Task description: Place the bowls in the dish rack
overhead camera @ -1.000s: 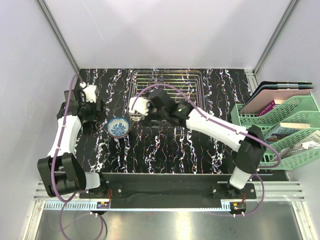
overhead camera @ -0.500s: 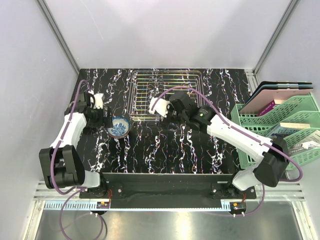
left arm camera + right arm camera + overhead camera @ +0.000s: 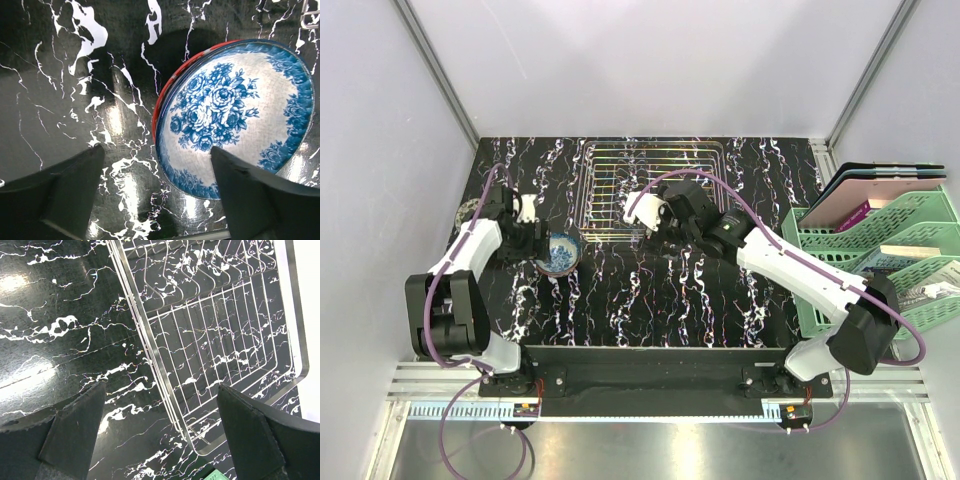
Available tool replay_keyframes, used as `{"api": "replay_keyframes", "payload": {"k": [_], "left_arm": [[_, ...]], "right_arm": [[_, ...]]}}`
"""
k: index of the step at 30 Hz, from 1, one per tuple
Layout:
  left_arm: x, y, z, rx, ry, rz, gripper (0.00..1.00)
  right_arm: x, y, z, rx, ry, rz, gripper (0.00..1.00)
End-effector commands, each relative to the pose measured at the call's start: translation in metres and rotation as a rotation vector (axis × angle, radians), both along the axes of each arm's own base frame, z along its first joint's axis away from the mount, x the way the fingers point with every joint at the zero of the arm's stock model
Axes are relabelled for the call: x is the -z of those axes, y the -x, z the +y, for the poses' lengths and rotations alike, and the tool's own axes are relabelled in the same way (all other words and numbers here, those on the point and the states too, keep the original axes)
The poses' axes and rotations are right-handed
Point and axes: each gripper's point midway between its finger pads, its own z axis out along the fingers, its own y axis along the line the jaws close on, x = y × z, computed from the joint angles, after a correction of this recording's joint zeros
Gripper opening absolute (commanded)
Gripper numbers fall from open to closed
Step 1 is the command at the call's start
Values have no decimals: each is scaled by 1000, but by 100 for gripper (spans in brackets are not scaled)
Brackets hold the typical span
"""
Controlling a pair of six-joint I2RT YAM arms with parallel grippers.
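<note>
A blue-and-white floral bowl (image 3: 558,251) sits on the black marbled table, left of the wire dish rack (image 3: 655,160). In the left wrist view the bowl (image 3: 235,110) shows a red edge along its left side. My left gripper (image 3: 538,238) is open just left of the bowl; in its wrist view (image 3: 160,200) the right finger (image 3: 260,200) overlaps the bowl's near rim and the left finger is over bare table. My right gripper (image 3: 653,220) is open and empty above the rack's near edge; its wrist view (image 3: 160,440) shows the empty rack (image 3: 220,340).
Green stacked plastic trays (image 3: 880,260) holding books and papers stand at the right edge. Grey walls and metal frame posts (image 3: 440,80) enclose the table at the back and sides.
My left gripper has moved down and right to the bowl's left side. My right gripper has moved right, from the rack's near left corner to its near edge.
</note>
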Motion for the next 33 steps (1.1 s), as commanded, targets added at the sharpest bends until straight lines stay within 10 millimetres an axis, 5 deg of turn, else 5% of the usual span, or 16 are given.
{"api": "replay_keyframes", "payload": {"k": [1, 3, 11, 22, 33], "left_arm": [[-5, -10, 2, -9, -21, -24, 81], [-4, -9, 1, -6, -18, -21, 67], [-6, -10, -1, 6, -32, -29, 59], [-14, -14, -6, 41, -39, -44, 26], [-20, -21, -5, 50, -56, -60, 14]], "right_arm": [[-15, -2, -2, 16, -53, -31, 100], [-14, -3, -3, 18, -50, -34, 100], [-13, -4, -3, 17, -52, -38, 100], [-11, -5, -3, 23, -56, -39, 100], [-11, -5, -2, 24, -62, -37, 100]]}}
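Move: The blue-flowered bowl sits with its middle about 6 cm to the right of my left hand, roughly level with it fore and aft and some 2 cm lower. The dish rack's middle is about 31 cm to the right and 16 cm ahead of that hand. A patterned second bowl stands about 15 cm to its left and 7 cm ahead. From my right hand, the blue-flowered bowl lies some 24 cm left, 2 cm back and 16 cm below. I pinch the left side of the blue-flowered bowl with my left hand, closing its nearly wide-open fingers until they are almost shut, one inside the bowl and one outside. The hand all but stays in place while they close, easing about 1 cm right towards the bowl's middle; with the rim gripped, I just begin to draw it up and forward, not quite 1 cm. ##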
